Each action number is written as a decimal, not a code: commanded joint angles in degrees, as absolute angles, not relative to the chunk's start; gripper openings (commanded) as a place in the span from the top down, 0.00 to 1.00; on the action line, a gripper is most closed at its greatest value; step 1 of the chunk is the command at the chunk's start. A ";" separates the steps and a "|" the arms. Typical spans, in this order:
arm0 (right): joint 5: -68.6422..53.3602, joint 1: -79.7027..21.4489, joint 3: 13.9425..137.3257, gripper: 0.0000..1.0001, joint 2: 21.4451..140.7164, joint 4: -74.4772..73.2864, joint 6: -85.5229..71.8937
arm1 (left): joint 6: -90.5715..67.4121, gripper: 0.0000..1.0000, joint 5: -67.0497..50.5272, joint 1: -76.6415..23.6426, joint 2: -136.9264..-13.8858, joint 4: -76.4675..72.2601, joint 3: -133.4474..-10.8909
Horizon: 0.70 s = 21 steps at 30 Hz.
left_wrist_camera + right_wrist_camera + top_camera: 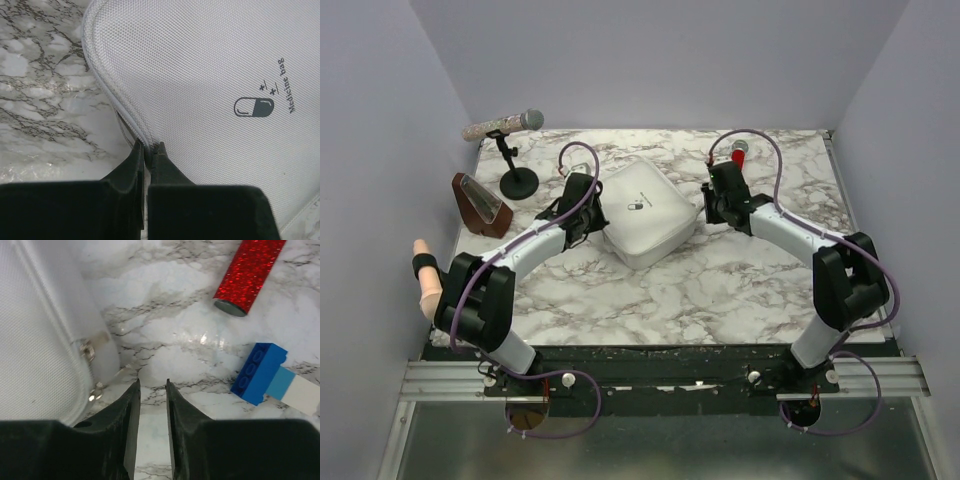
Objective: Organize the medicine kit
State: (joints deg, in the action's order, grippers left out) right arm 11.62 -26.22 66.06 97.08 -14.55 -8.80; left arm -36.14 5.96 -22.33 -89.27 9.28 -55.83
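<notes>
The medicine kit [645, 213] is a white fabric case with a pill mark and rounded corners, lying closed in the middle of the marble table. In the left wrist view the kit [210, 75] fills the right side. My left gripper [148, 146] is shut on its piped left edge; from above, the left gripper [595, 222] sits at that side. My right gripper [152, 382] stands open over bare marble, just right of the kit [35, 340] and its metal zipper pulls [89, 351], with nothing between the fingers. The overhead view puts the right gripper [708, 205] at the kit's right corner.
A red glitter cylinder [250, 270] and a blue-and-white brick [265, 375] lie to the right of my right gripper. A microphone on a small stand [505, 125] and a brown wedge-shaped object [480, 205] stand at the back left. A skin-coloured finger model [425, 275] is at the left edge.
</notes>
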 commanded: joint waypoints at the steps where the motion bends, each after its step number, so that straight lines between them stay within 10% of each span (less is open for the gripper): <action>1: 16.97 -23.12 67.94 0.61 94.05 -15.01 -9.48 | -28.12 1.00 11.70 -20.65 -90.53 20.21 -54.05; 13: 10.03 -23.20 57.40 0.37 76.22 -17.67 -14.41 | -33.22 0.01 9.67 -20.65 -79.73 18.55 -53.88; 21: 8.60 -24.96 43.71 0.33 58.21 -9.60 -14.94 | -35.68 0.01 20.34 -23.63 -62.77 12.83 -49.05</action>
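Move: The closed medicine kit is still pinched at its left edge by the left fingers, its middle about 7 cm right of that hand, 5 cm ahead and 4 cm below. From the right hand, its middle lies some 13 cm left, 2 cm ahead and 4 cm below. The red microphone is about 12 cm ahead of the right hand and 5 cm to the right; the blue-and-white bricks lie roughly 10 cm right and 2 cm ahead, both about 6 cm below. The kit's left edge comes free as the left fingers spread wide; that hand first slips about 3 cm left, then lifts some 7 cm while drawing back. The right hand, already partly open beside the zipper pulls at the kit's right corner, moves off right by about 3 cm, then climbs and draws back, its fingers opening further, left side rolling up and fingertips tilting up slightly. ##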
